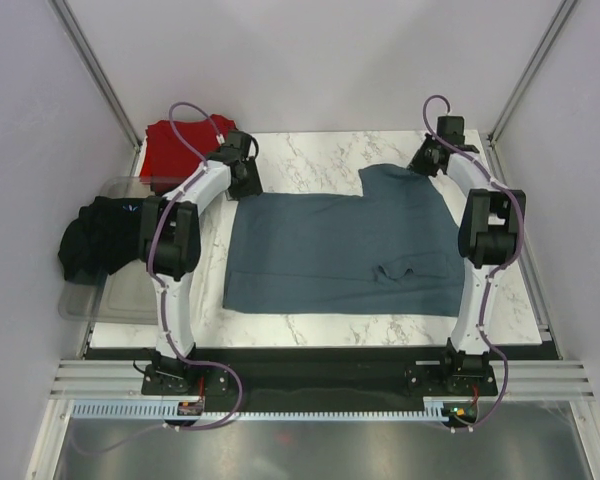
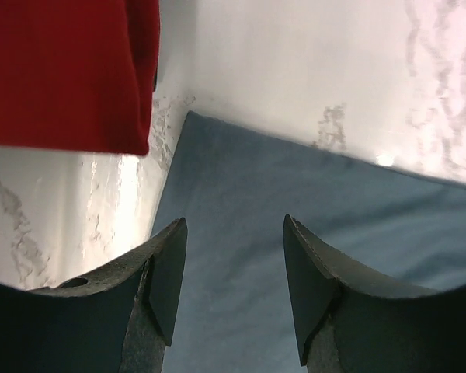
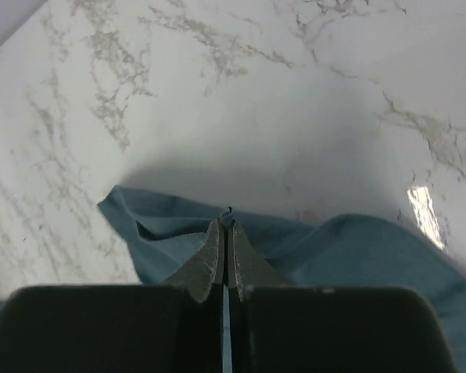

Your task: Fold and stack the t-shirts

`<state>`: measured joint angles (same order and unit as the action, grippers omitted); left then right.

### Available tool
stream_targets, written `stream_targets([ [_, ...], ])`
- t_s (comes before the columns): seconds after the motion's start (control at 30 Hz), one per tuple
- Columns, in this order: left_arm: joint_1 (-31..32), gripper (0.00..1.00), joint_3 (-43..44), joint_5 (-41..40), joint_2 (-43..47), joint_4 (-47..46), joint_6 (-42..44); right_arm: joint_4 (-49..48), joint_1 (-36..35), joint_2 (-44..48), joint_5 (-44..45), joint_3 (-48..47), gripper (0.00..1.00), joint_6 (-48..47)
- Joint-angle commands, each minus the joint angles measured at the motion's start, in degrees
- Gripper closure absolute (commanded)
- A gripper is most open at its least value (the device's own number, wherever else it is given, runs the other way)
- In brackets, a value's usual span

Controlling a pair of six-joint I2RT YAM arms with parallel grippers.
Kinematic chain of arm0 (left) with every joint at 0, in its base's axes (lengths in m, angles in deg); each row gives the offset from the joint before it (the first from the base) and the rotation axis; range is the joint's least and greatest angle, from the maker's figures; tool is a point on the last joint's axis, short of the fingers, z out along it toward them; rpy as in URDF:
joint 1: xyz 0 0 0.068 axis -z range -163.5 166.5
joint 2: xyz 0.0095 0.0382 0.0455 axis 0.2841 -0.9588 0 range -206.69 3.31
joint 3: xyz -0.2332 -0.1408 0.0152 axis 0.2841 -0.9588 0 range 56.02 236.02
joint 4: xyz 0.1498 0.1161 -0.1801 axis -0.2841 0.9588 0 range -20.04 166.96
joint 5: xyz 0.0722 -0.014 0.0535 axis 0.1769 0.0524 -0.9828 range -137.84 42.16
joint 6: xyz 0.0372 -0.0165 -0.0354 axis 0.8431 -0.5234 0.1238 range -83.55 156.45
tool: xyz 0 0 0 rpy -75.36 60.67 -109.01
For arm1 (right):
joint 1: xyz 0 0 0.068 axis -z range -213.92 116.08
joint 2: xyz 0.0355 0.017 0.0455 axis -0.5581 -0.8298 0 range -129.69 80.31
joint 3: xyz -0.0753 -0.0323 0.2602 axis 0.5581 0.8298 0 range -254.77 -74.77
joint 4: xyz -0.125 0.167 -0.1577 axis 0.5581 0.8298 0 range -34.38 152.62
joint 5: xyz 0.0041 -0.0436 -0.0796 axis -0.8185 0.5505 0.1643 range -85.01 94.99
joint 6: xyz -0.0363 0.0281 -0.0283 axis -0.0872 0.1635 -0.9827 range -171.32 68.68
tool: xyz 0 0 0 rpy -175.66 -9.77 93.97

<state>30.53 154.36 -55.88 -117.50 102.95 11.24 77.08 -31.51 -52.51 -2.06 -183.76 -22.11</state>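
Observation:
A slate blue-grey t-shirt [image 1: 345,245] lies spread over the marble table. At its far right corner my right gripper [image 1: 427,160] is shut on a pinched edge of the cloth [image 3: 171,233], the fabric bunched up around the closed jaws of the gripper [image 3: 225,225]. Over the shirt's far left corner [image 2: 241,194] my left gripper [image 2: 234,233] hovers open, nothing between its fingers; from above it shows left [image 1: 243,180] of centre. A red t-shirt [image 1: 180,145] lies at the back left, and a black t-shirt [image 1: 95,240] sits on the left.
A clear grey plastic tray [image 1: 110,300] stands at the table's left edge, under the black t-shirt. Bare marble [image 1: 310,155] shows behind the blue-grey shirt. Frame posts and grey walls close in the sides.

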Motion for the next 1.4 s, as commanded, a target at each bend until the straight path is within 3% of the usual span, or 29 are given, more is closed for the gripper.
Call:
stream_targets([
  [0.0, 0.30, 0.40, 5.70, -1.72, -3.89, 2.42, 1.83, -6.07, -0.13, 11.42, -2.18, 5.97, 1.00, 1.11],
  [0.23, 0.66, 0.40, 14.77, -7.52, -12.33, 7.17, 0.08, -5.98, -0.22, 12.67, -5.25, 9.23, 1.00, 0.93],
  [0.5, 1.27, 0.40, 12.66, -8.05, -8.21, 6.56, -2.30, -8.18, -1.01, 13.98, -5.52, 14.24, 1.00, 1.11],
  [1.2, 1.45, 0.41, 18.02, -5.59, -16.03, 6.82, -3.09, -9.06, -1.71, 12.93, -6.22, 16.61, 1.00, 0.50],
  [1.37, 1.54, 0.45, 17.76, -5.15, -17.17, 7.17, -3.62, -9.32, -1.89, 13.02, -6.31, 17.14, 1.00, 0.50],
])
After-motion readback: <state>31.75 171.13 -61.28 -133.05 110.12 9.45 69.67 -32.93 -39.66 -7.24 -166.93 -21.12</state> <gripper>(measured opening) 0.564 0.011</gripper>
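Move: The grey-blue t-shirt's far-left corner lies some 4 cm ahead, 2 cm left and 5 cm below the left hand; the red pile is about 10 cm ahead and 15 cm left, the bin 15 cm back and 27 cm left. The right hand already pinches the far edge; from it the sleeve corner is level, 15 cm left, and the rumpled fold 23 cm back, 3 cm left. Left, open, reaches down-forward 5 cm onto the shirt's far-left corner; right raises its pinched edge, drawing back, then dips. ##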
